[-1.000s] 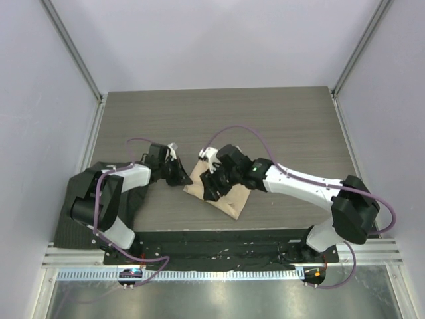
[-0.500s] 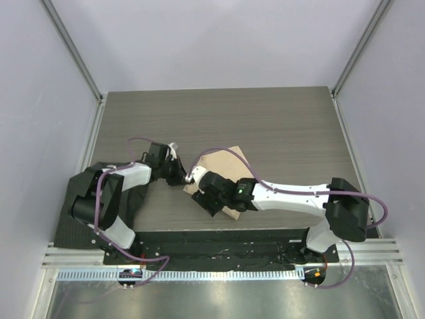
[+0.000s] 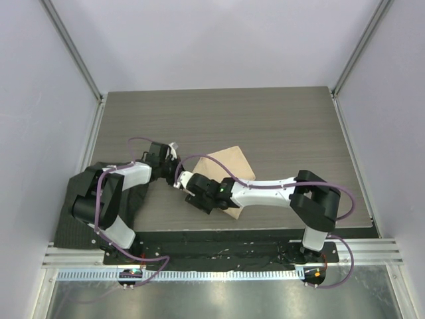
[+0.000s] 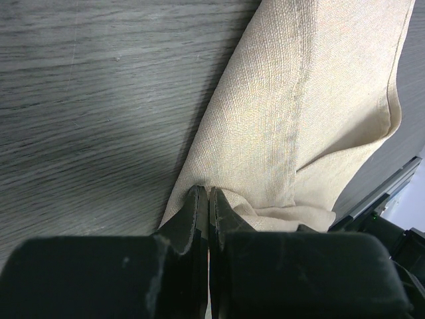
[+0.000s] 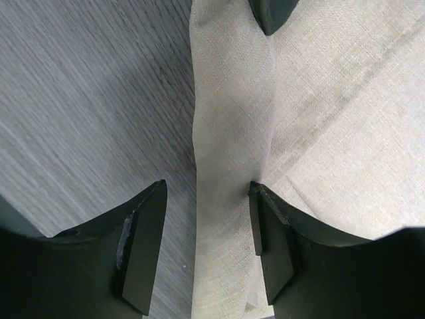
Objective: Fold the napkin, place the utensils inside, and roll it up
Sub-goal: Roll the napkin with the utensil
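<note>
The beige napkin (image 3: 230, 165) lies on the grey wood table, with a folded strip running along its left edge (image 5: 229, 133). My left gripper (image 3: 176, 174) sits at its left corner. Its jaws are pressed together, and the cloth (image 4: 292, 119) bunches up to their tips (image 4: 204, 193). My right gripper (image 3: 189, 185) comes in from the right, just beside the left one. Its jaws are open and straddle the folded strip (image 5: 207, 187) without squeezing it. A dark fingertip (image 5: 271, 14) of the left gripper shows at the top of the right wrist view. The utensils are out of view.
A dark ribbed cloth (image 3: 70, 222) lies at the table's left front corner under the left arm. A black strip (image 3: 219, 238) runs along the near edge by the arm bases. Pale walls and metal posts (image 3: 73, 50) close in the table's sides and back.
My right arm has swung left and drawn its elbow in. This brings its gripper up to the left gripper and uncovers the napkin's far half. The left gripper has stayed put.
</note>
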Controlling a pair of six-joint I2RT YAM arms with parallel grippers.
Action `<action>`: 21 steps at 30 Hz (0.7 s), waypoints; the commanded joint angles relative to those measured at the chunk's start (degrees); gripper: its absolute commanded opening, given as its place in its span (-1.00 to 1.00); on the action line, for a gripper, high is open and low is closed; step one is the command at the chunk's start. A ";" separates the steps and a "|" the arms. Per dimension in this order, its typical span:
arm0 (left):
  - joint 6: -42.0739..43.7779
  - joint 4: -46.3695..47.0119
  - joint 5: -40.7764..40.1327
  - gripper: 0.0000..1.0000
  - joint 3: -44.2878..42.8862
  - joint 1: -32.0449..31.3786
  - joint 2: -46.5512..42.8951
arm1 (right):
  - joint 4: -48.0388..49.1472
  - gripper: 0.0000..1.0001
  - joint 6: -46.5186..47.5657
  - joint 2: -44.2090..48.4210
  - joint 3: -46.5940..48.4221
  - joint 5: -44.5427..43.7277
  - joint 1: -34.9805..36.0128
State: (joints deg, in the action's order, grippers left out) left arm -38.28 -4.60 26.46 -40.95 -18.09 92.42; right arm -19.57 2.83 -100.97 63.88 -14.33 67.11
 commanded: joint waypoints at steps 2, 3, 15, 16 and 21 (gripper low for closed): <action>1.98 -1.99 -1.32 -1.00 -0.62 -0.02 1.00 | 2.78 0.18 2.97 -2.65 2.75 -1.84 -0.84; 2.07 -2.08 -1.32 -1.00 -0.71 -0.02 0.83 | 2.87 0.18 3.06 -2.92 2.57 -1.67 -1.10; 2.25 -1.20 0.08 -1.00 -1.06 -0.02 -0.31 | 3.22 -0.07 3.41 -5.03 -0.77 6.06 -5.06; 2.25 -1.29 0.09 -1.00 -1.32 -0.02 -0.57 | 3.31 -0.15 3.32 -5.11 -1.12 6.50 -5.06; 2.07 -1.90 -0.44 -1.00 -2.55 -0.02 -1.54 | 3.58 -0.46 2.97 -4.24 -3.75 10.18 -5.06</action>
State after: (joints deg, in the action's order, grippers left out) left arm -37.19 -4.97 26.76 -41.28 -18.09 92.40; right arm -16.03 6.00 -104.81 63.35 -8.64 62.24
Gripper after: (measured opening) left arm 0.023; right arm 0.307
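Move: The napkin's rolled near edge, which my open right fingers straddle, lies about 2 cm ahead of my right hand and some 3 cm below. My left fingertips, still shut on the napkin's left corner, are about 8 cm ahead and 10 cm to the left of that right hand; its flat middle lies roughly 7 cm ahead, 4 cm right. From my left hand that rolled edge is about 6 cm back and 11 cm right, nearly level. My left hand stays put, its fingers still shut on the corner. I sink my right hand about 2.5 cm and ease it some 2 cm forward over the rolled edge, one finger on either side, then close those fingers to about half their gap, pinching the roll between the tips, with the wrist hardly turning. ##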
